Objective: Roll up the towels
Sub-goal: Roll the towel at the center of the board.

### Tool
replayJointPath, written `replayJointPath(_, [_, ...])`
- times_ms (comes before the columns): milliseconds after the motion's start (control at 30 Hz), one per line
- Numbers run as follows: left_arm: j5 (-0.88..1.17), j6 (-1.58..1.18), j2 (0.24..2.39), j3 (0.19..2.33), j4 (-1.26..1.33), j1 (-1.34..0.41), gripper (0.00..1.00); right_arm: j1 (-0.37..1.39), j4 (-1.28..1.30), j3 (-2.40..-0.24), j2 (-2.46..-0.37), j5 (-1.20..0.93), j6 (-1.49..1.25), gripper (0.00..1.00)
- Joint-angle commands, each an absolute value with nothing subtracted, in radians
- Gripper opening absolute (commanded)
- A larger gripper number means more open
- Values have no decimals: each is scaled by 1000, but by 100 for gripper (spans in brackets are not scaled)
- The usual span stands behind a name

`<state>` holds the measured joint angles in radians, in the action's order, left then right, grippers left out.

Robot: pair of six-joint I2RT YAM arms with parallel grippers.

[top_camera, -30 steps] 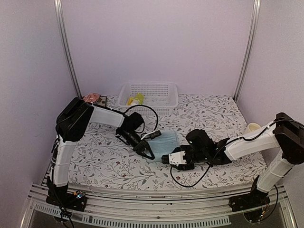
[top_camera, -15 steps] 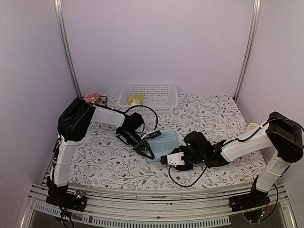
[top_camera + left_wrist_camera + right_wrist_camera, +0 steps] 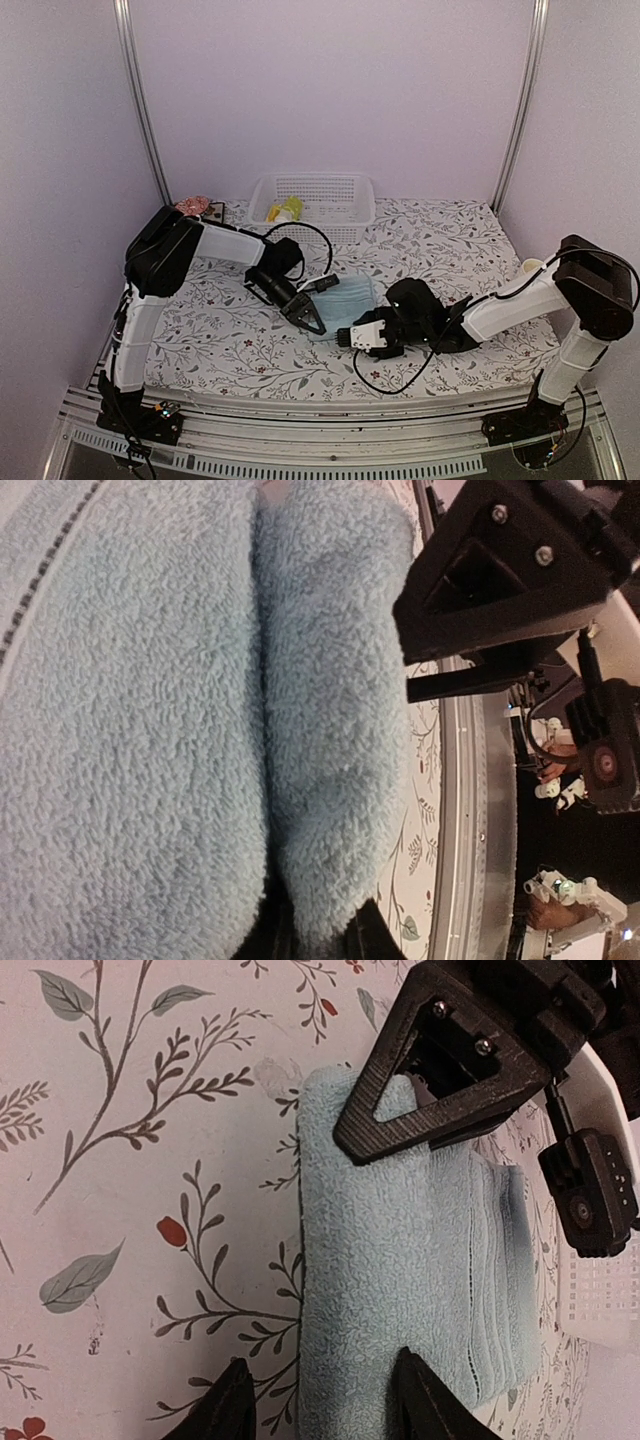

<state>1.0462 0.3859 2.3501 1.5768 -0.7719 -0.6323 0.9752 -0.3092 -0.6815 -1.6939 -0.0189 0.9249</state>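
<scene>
A pale light blue towel [image 3: 352, 297] lies folded in the middle of the table. My left gripper [image 3: 313, 325] sits at its near left corner, shut on a raised fold of the terry [image 3: 150, 730]; its fingers [image 3: 370, 942] barely show beneath the cloth. My right gripper [image 3: 348, 337] is low at the towel's near edge and open. In the right wrist view one fingertip [image 3: 235, 1400] is over the floral cover and the other over the blue towel [image 3: 400, 1250]. A yellow-green towel [image 3: 287, 210] lies in the basket.
A white plastic basket [image 3: 345, 190] stands at the back centre. At the back left are a pink object [image 3: 192, 205] and a small dark item [image 3: 214, 212]. A pale cup [image 3: 533, 267] is at the right edge. A floral cover [image 3: 220, 335] spreads over the table.
The right arm has slid a little to the left, bringing its gripper closer to the towel's near edge. The left gripper has kept its hold and hardly moved.
</scene>
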Motion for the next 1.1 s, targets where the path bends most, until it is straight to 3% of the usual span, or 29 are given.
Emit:
replayJointPath(0, [874, 382, 2420, 1557, -788, -610, 12, 980, -336, -711, -1741, 42, 916, 49])
replayJointPath(200, [867, 389, 2414, 1556, -791, -611, 18, 975, -336, -733, -1793, 91, 884, 43])
replayJointPath(333, [841, 396, 2389, 1536, -783, -611, 25, 956, -262, -771, -1826, 54, 838, 29])
replayJointPath(467, [800, 390, 2355, 1510, -754, -612, 37, 940, -154, -825, -1851, 6, 791, 15])
replayJointPath(533, [773, 388, 2330, 1498, -744, -613, 46, 931, -99, -849, -1846, -32, 766, 12])
replayJointPath(767, [587, 371, 2166, 1418, -658, -618, 64, 910, 100, -933, -1845, -149, 692, 9])
replayJointPath(967, [438, 359, 1980, 1266, -496, -628, 68, 872, 198, -995, -1858, -256, 636, 9])
replayJointPath(1067, [461, 357, 1911, 1195, -410, -632, 71, 861, 211, -1020, -1880, -256, 627, 9])
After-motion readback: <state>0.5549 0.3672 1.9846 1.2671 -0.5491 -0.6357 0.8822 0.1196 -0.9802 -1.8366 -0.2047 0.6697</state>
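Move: The blue towel's near-edge roll has its left end still pinched in the left gripper. Its right end lies about 2 cm ahead of the open right fingers, 2 cm to their left and 2 cm below. From the left gripper, the flat part of the towel is centred roughly 8 cm ahead and 5 cm to the right, at about its height; the white basket stands some 32 cm ahead and 1 cm to the left. Push the right gripper forward about 3 cm and slightly down along the roll's right end and shut its fingers on the towel, then ease back a little while tipping them steeper. Meanwhile open the left gripper, lift it free of the roll and swing it some 5 cm left and a little forward, fingers tipping about 30 degrees steeper down. ##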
